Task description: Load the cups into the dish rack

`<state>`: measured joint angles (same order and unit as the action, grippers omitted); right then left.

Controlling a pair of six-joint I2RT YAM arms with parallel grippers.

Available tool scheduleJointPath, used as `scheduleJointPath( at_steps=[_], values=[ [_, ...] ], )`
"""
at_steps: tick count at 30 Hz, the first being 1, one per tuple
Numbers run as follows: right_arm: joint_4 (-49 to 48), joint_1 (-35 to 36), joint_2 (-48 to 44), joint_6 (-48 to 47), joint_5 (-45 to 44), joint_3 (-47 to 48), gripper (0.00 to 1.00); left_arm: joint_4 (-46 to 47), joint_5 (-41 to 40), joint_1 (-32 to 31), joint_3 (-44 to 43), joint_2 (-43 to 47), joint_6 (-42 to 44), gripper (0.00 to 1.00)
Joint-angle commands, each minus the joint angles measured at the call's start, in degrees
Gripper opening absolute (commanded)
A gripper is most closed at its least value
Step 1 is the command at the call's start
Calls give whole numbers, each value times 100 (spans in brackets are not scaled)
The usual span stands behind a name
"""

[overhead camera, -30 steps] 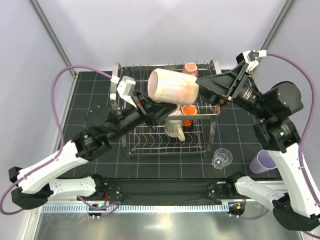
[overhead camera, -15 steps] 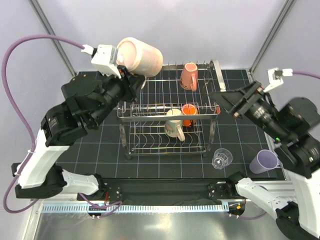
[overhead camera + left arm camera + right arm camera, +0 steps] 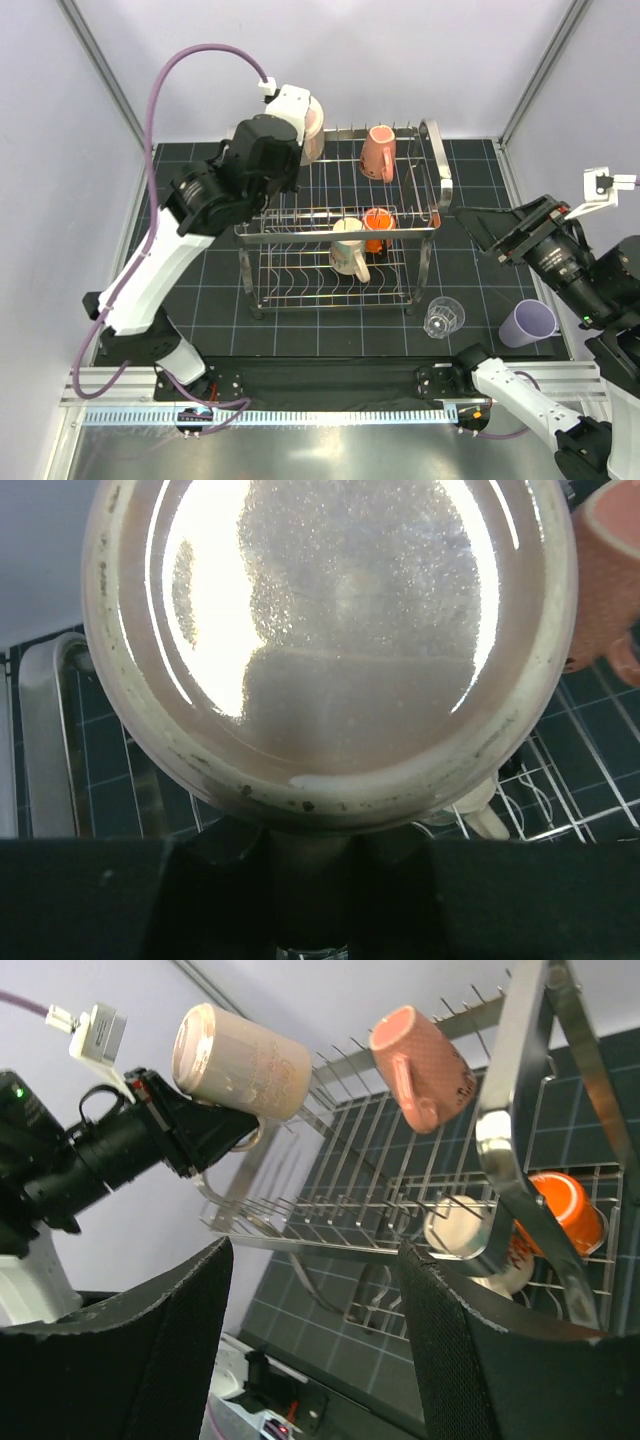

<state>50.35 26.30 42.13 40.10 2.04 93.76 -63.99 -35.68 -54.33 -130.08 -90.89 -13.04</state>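
My left gripper (image 3: 294, 150) is shut on the beige-pink mug (image 3: 312, 130) and holds it high over the back left corner of the dish rack (image 3: 432, 175). In the left wrist view the mug's closed base (image 3: 330, 630) fills the frame above my gripper (image 3: 310, 855). The salmon-pink mug (image 3: 378, 152) sits on the upper tier. The small orange cup (image 3: 377, 225) and the cream mug (image 3: 348, 252) sit on the lower tier. My right gripper (image 3: 478, 226) is open and empty, right of the rack. The clear glass tumbler (image 3: 443, 317) and the lavender tumbler (image 3: 528, 323) stand on the mat.
The right wrist view shows its open gripper (image 3: 315, 1350), the rack's looped end frame (image 3: 510, 1150), the held mug (image 3: 245, 1060), the salmon-pink mug (image 3: 425, 1065), the orange cup (image 3: 565, 1205) and the cream mug (image 3: 470, 1235). Frame posts stand at both back corners.
A second ago both grippers met at the beige-pink mug over the rack. The left arm has since moved it back and slightly down, and the right gripper has drawn away to the right, empty.
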Motion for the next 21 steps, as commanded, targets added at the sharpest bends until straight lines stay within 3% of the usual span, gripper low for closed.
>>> scheduleJointPath(
  at_steps=[1,4,8,21],
  values=[
    [432,41,208,-484,-169,99,68,106,410,387,-334,124,-154,0],
    [572,33,243,-573,-178,73,68,-245,973,765,-395,-25,-435,0],
    [520,33,173,-573,-369,-85,68,-720,1046,818,-282,-87,-603,0],
    [309,41,129,-503,-275,-595,68,-53,1784,809,676,915,-1034,0]
  ],
)
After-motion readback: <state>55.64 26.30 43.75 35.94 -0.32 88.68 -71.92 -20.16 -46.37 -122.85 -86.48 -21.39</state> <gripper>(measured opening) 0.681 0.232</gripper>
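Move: Over the left part of the dish rack's upper tier, the left hand already holds the cream mug by its handle; the open patch of wires it is bound for lies about 9 cm below the hand, 3 cm ahead and 3 cm to its left. The pink mug sits some 17 cm right, 5 cm farther out and 5 cm lower; the rack's left rail stands 13 cm left, level fore and aft, about 4 cm lower. From the empty right hand that patch is some 30 cm left, 15 cm ahead and 13 cm down. Lowering the held cream mug about 5 cm towards the upper tier's wires, the left hand first dips down and slightly forward, then draws back more than 3 cm while easing left towards the side rail, its fingers tipping some 15 degrees downward and keeping their grip on the handle. The open, empty right hand sinks about 6 cm beside the rack and edges 2 cm forward. ##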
